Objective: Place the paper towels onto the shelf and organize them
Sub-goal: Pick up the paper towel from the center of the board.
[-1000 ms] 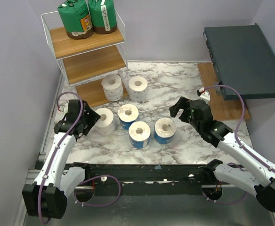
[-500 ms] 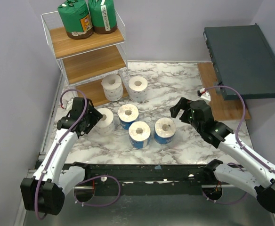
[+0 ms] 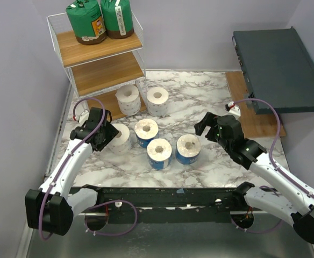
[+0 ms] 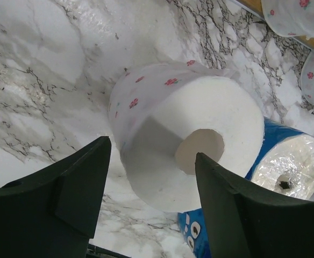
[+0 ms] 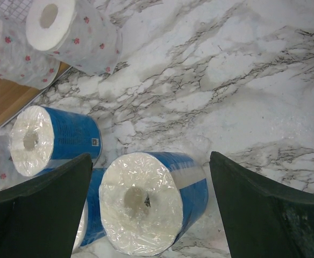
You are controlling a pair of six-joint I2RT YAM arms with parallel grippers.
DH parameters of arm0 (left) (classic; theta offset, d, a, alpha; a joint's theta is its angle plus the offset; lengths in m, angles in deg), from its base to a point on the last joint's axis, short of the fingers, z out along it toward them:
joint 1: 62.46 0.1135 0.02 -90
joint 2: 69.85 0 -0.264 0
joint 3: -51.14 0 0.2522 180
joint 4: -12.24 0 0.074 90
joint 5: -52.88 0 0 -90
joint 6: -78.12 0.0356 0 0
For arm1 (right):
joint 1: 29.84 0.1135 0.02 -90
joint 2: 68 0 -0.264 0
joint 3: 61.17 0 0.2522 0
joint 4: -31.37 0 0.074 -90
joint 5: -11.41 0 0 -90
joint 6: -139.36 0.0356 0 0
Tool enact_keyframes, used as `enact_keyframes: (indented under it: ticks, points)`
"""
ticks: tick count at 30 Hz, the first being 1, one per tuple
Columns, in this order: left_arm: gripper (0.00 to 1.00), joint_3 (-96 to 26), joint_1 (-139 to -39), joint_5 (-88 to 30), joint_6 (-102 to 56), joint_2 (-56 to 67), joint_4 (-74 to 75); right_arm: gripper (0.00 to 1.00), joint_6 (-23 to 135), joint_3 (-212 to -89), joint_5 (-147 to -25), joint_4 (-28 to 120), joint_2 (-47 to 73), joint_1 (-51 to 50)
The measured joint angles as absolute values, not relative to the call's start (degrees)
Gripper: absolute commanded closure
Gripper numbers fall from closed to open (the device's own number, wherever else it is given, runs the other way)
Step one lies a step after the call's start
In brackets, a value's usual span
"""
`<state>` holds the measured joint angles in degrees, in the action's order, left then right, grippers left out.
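A white paper towel roll [image 3: 119, 137] [image 4: 200, 123] stands on the marble table. My left gripper [image 3: 105, 134] [image 4: 151, 148] is open, with one finger on each side of the roll's near part and a gap showing on both sides. Three blue-wrapped rolls [image 3: 146, 131] [image 3: 159, 153] [image 3: 188, 149] stand to its right. My right gripper [image 3: 204, 124] [image 5: 150, 156] hangs open over the rightmost blue roll [image 5: 146, 204], holding nothing. The wire shelf [image 3: 108, 72] stands at the back left with two green bags [image 3: 85, 21] [image 3: 117, 17] on its top board. One white roll [image 3: 127, 99] sits on its bottom board.
Another white roll [image 3: 157, 101] stands on the table just right of the shelf. A dark grey flat box [image 3: 278, 67] lies at the back right, over a wooden board [image 3: 254, 121]. The shelf's middle board is bare.
My left arm has moved only a little, its fingers staying at the white roll, and its jaws have narrowed slightly. The right arm has not moved.
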<state>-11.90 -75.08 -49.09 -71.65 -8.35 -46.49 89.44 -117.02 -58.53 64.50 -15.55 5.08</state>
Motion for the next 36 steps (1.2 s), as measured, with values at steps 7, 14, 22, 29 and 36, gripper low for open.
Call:
enact_keyframes:
  ticks: [7, 14, 22, 29, 36]
  points:
    - [0.35, -11.9, -75.87, -49.5, -71.67, -7.41, -47.0, 0.07, 89.44, -117.02, -58.53, 64.52, -15.55, 5.08]
    - [0.42, -11.9, -76.11, -49.54, -71.65, -6.06, -46.95, 0.07, 89.41, -117.02, -58.53, 64.52, -15.55, 5.08]
    - [0.57, -11.9, -76.22, -49.54, -71.69, -5.75, -46.6, 0.07, 89.41, -117.02, -58.53, 64.52, -15.55, 5.08]
    - [0.76, -11.9, -76.22, -49.54, -72.0, -6.21, -46.8, 0.07, 89.39, -117.02, -58.53, 64.52, -15.51, 5.08]
    - [0.83, -14.91, -76.2, -49.57, -72.57, -6.93, -49.66, 0.07, 89.37, -117.02, -58.53, 64.52, -15.51, 5.08]
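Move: The white paper towel roll stands right at the left gripper, its middle about 3 cm to the right, 1 cm ahead and 5 cm below. The nearest blue roll is some 12 cm right and 2 cm ahead, the nearer blue roll about 16 cm right and 5 cm back; the white roll at the shelf's bottom is about 15 cm ahead and 6 cm right. From the right gripper, the roll to grip lies some 27 cm left, about level, 11 cm lower. Bring the left gripper down only about 1 cm more over the paper towel roll, one finger outside its left wall and the other at the core hole. Then close the fingers to roughly half their starting gap so they pinch that wall, and with the grip kept begin to rise, about 2 cm up from the lowest point. ##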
